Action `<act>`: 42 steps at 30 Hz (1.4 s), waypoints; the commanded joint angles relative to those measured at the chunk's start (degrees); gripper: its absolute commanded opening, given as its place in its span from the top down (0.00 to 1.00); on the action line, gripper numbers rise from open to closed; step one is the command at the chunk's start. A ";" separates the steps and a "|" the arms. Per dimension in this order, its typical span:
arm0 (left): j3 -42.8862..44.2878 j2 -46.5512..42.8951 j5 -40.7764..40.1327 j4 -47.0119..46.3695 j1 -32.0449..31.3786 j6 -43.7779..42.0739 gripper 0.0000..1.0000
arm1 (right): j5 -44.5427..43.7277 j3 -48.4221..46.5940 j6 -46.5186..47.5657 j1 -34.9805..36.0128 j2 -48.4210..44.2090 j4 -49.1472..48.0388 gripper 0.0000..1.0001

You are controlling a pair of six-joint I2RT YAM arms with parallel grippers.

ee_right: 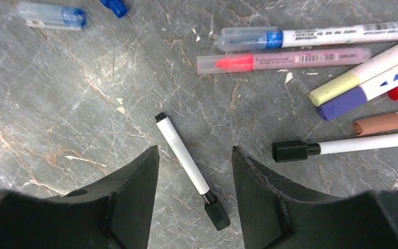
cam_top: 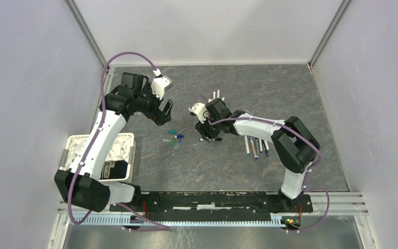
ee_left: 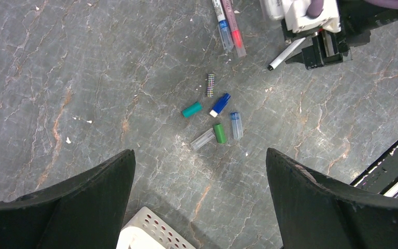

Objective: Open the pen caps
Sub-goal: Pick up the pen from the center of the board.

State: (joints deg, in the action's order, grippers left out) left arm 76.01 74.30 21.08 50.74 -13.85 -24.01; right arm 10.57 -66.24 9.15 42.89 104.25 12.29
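Observation:
A slim white pen (ee_right: pixel 184 155) with a black cap (ee_right: pixel 217 212) on its right end lies on the table between the fingers of my right gripper (ee_right: pixel 195 150), which is open and not touching it. A second black-capped white pen (ee_right: pixel 363 142) lies behind it. Several loose pen caps lie in a cluster (cam_top: pixel 175 137): teal (ee_left: pixel 192 109), blue (ee_left: pixel 220 104), green (ee_left: pixel 219 133), clear-blue (ee_left: pixel 236 125) and clear (ee_left: pixel 202 139). My left gripper (ee_left: pixel 200 151) hangs wide open above the table, just short of that cluster, holding nothing.
More capped pens lie in a pile (cam_top: pixel 256 146) under the right arm, and a few (cam_top: pixel 217 95) behind its wrist. A blue-capped pen (ee_right: pixel 316 36) and a pink one (ee_right: pixel 290 59) lie side by side. A white perforated basket (cam_top: pixel 124 142) stands at the near left.

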 commanded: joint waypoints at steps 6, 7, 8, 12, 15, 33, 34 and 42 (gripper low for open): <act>2.65 -1.18 1.24 -0.05 0.40 0.96 0.00 | -1.97 0.58 3.04 0.47 3.41 0.80 0.47; 2.78 -1.18 1.19 -0.01 0.40 0.90 0.00 | -2.00 0.54 3.13 0.50 3.63 0.80 0.48; 2.88 -1.10 1.16 0.11 0.40 0.90 0.00 | -2.24 0.58 3.24 0.61 3.78 0.88 0.49; 3.37 -0.98 1.15 0.31 0.40 0.81 0.00 | -3.80 1.00 3.33 0.85 4.37 0.99 0.57; 3.96 -0.75 1.36 0.48 0.40 0.98 0.00 | -4.85 1.61 2.60 1.06 4.38 0.63 0.70; 0.10 -3.96 13.80 -2.37 0.33 4.10 0.00 | -10.19 13.37 -27.67 0.65 -21.82 -28.97 1.00; -1.06 -4.60 15.42 -3.67 0.34 4.70 0.00 | -11.58 15.68 -31.64 0.69 -23.84 -33.06 1.00; -4.88 -5.36 29.65 -8.83 -1.01 8.34 0.00 | -29.45 23.57 -46.58 7.28 -32.95 -47.80 1.00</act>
State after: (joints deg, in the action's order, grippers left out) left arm 72.05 69.52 40.97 47.11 -13.96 -20.45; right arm -8.36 -42.24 -27.86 46.44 72.23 -26.13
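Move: The pen I want lies crosswise almost under my right hand, about 1 cm back, 1 cm to its right and 4 cm below. At that same table height, from my right hand, the pink marker is some 6 cm ahead and 3 cm left, the other black-capped marker about 9 cm ahead and 4 cm right, and the loose blue cap level with it, roughly 12 cm left. From my left hand the pen lies about 18 cm right, level fore and aft, and 22 cm down. My right hand sinks about 3 cm, easing slightly back and right, shuts its half-open fingers on the pen's white body, then lifts it some 22 cm nearly straight up, tipping the fingers by around 50 degrees from pointing down to reaching left. Late on, my open, empty left hand swings about 6 cm right and back, rising slightly, towards the right hand. ##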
